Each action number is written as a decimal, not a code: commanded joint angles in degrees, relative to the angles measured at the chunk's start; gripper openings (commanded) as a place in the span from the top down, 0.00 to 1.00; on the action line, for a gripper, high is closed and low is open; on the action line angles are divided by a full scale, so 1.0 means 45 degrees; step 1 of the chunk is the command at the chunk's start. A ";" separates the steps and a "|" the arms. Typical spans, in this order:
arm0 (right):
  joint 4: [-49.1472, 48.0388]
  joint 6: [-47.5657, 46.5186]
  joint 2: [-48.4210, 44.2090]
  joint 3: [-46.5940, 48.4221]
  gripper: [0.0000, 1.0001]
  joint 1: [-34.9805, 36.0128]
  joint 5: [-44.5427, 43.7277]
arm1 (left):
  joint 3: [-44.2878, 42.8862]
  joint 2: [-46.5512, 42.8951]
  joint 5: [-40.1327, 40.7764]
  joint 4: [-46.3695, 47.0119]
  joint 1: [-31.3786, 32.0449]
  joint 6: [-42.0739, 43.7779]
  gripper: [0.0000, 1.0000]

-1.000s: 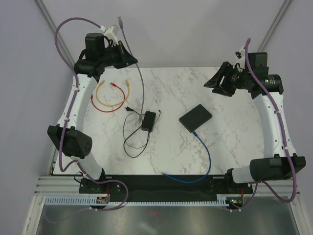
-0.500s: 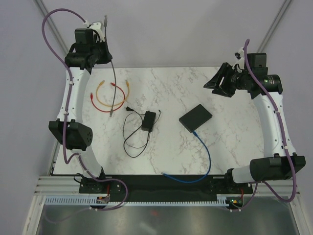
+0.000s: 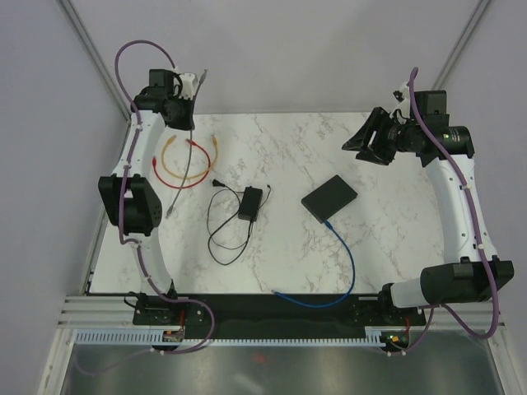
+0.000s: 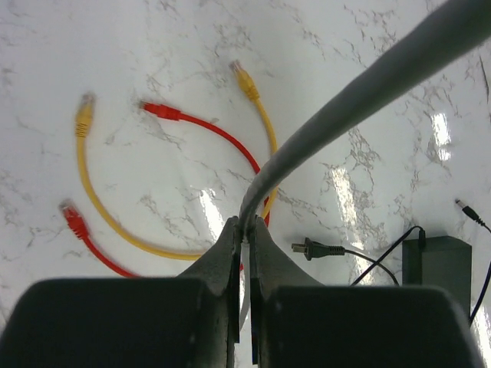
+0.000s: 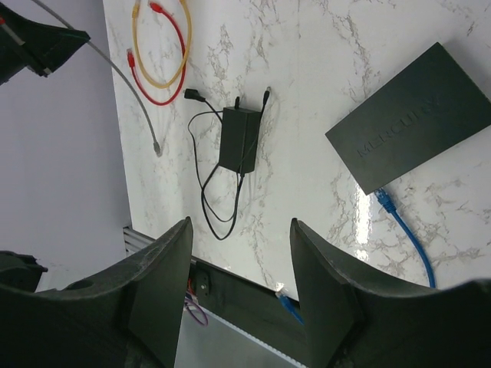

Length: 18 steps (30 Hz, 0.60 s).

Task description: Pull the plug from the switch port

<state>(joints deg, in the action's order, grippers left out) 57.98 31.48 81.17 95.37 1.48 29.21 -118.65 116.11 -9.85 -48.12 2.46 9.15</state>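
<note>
The switch (image 3: 329,197) is a flat black box lying right of the table's middle, also in the right wrist view (image 5: 410,130). A blue cable (image 3: 346,263) has its plug (image 5: 383,198) in the switch's near edge. My left gripper (image 3: 183,115) is raised at the far left, shut on a grey cable (image 4: 360,84) pinched at its tips (image 4: 245,224). The cable hangs down, and its free plug (image 3: 170,212) ends by the table's left edge, away from the switch. My right gripper (image 3: 356,141) hovers open and empty above the far right (image 5: 242,226).
A black power brick (image 3: 250,202) with a thin looped cord lies left of the switch. Short yellow (image 3: 169,169) and red (image 3: 193,177) patch cables curl at the far left, under the left gripper. The blue cable runs to the near table edge.
My left arm has swung left and down with the grey cable in its jaws. The cable's free end has moved from beside the power brick to the left edge. The right arm stayed still.
</note>
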 commanded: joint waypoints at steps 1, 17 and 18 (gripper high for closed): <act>0.0027 -0.0161 -0.0147 -0.0022 0.38 -0.0016 0.0208 | -0.0039 0.0464 -0.1463 -0.0264 -0.0078 0.0800 0.98; 0.0027 -0.0083 0.0069 -0.0198 0.38 -0.0035 0.0345 | -0.0898 0.2692 -0.1834 -0.1317 -0.0331 -0.0938 0.73; 0.0027 -0.0102 0.0069 -0.0121 0.38 -0.0035 0.0344 | -0.1015 0.2789 -0.1932 -0.1415 -0.0390 -0.1268 0.66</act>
<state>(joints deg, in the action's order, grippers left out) 58.00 31.48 81.49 94.52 1.48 29.98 -119.57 127.66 -15.84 -52.01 1.61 7.49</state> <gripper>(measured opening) 0.619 0.294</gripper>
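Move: The left hand holds the grey cable about 20 cm above the table. The crossing of the red and yellow cables, the drop spot, lies roughly 4 cm ahead and straight in line sideways. From the hand, the power plug is some 1 cm back and 5 cm right, the black adapter about 9 cm back and 17 cm right. From the right hand the crossing is some 22 cm ahead, 52 cm left and 30 cm below. The left hand sinks about 10 cm towards the red and yellow cables, tips down and opens, releasing the grey cable. ##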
